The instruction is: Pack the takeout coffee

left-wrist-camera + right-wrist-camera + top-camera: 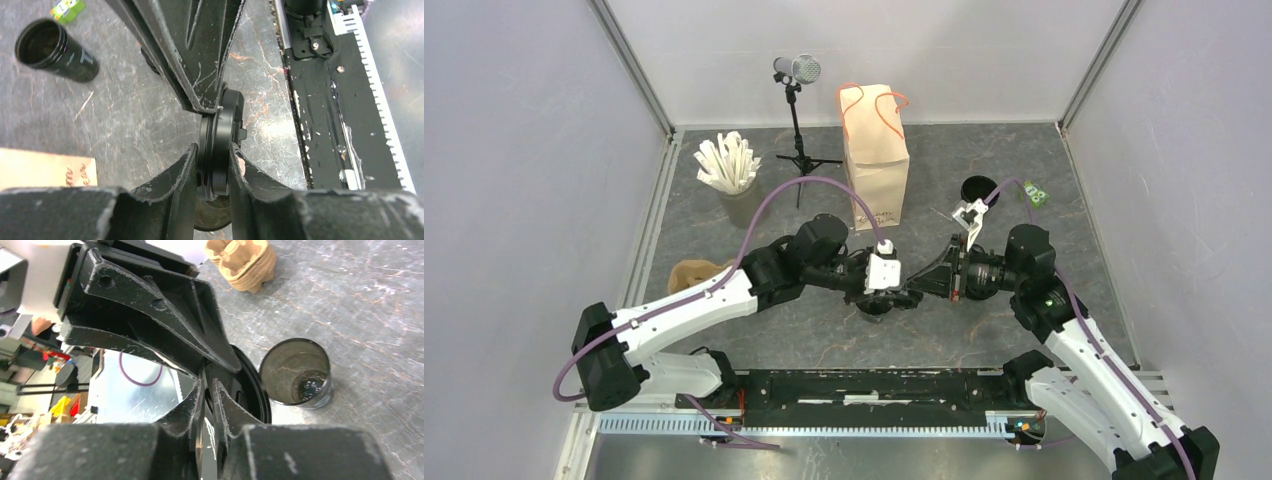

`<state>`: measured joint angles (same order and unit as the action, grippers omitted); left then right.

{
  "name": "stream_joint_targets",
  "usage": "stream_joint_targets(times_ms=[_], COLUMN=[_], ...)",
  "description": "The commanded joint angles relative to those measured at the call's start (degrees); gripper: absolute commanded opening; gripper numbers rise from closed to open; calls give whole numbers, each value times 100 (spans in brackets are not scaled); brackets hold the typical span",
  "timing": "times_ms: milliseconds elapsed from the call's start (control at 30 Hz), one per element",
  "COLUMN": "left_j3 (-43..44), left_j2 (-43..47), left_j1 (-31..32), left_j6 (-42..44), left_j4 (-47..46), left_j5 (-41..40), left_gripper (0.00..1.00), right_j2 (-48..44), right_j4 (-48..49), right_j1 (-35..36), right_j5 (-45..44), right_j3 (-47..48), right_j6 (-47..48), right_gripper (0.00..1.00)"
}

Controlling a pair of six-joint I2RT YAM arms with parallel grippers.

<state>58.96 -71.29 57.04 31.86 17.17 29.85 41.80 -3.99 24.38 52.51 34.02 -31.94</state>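
The takeout coffee's round black lid (pixel 222 125) stands on edge above the table's middle. My left gripper (pixel 212 147) is shut on its lower rim, one finger on each face. My right gripper (pixel 209 382) reaches in from the opposite side, its jaws nearly together on the lid's (pixel 250 390) rim. The two grippers meet tip to tip at the left gripper (pixel 894 290) and right gripper (pixel 919 285). An open black cup (pixel 295 372) stands just below them on the table. A second open black cup (pixel 976 188) stands behind the right arm, also seen as the black cup (pixel 55 50).
The brown paper bag (pixel 876 150) with orange handles stands upright at the back. A grey cup of white sticks (pixel 734 170) and a microphone tripod (pixel 799 120) are at the back left. A cardboard cup carrier (pixel 694 272) lies left. A green packet (pixel 1036 193) lies by the far cup.
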Motion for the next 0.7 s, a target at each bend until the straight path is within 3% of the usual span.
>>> stream_joint_targets(times_ms=[0, 100, 167, 200, 233, 267, 433, 533, 667], left_j3=[-350, -551, -506, -463, -442, -442, -559, -587, -547], left_j2=[517, 765, 864, 925, 991, 1078, 1509, 1691, 1776], left_j1=[9, 7, 9, 3, -6, -23, -169, -274, -316], left_j6=[-1623, -2416, -2969, -3270, -3551, -3780, -5169, -5901, -6440], left_j4=[-1285, -1553, -1531, -1498, -1470, -1455, -1414, -1192, -794], left_j5=[-833, -1342, -1684, -1863, -2093, -2238, -2928, -3171, -3187], left_gripper=[33, 34, 35, 33, 33, 33, 35, 35, 34], right_j2=[43, -12, -151, -238, -365, -473, -1067, -1209, -1085], right_j4=[-363, -712, -610, -459, -242, 59, 1547, 2047, 2487], right_j1=[40, 40, 40, 38, 37, 36, 43, 88, 215], right_j5=[-682, -1342, -1700, -1853, -2015, -2086, -2342, -2592, -2272], right_j3=[472, 835, 943, 908, 858, 761, 115, -112, -197], right_j6=[401, 834, 1028, 1080, 1165, 1264, 2103, 2537, 2889], right_gripper=[20, 38, 54, 66, 90, 98, 98, 98, 98])
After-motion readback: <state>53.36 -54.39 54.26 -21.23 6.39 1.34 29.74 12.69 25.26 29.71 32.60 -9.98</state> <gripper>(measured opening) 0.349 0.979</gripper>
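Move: The lid is between my two hands, its middle about 2 cm right of my left hand point and 1 cm below. The coffee cup it belongs on stands some 3 cm left of my left hand, level with it, about 16 cm below; the paper bag is 26 cm ahead and 2 cm left. From my right hand the lid lies 3 cm left and 1 cm lower, the dark dish 16 cm right, 7 cm ahead, 20 cm below. I let go of the lid with my right hand: its fingers spread fully while it goes forward about 5 cm, then up and off to the right, rolling some 45 degrees. My left hand keeps its pinch on the lid and carries it up about 9 cm, away from the cup, and left and forward, swinging counter-clockwise so its fingers point more forward. ##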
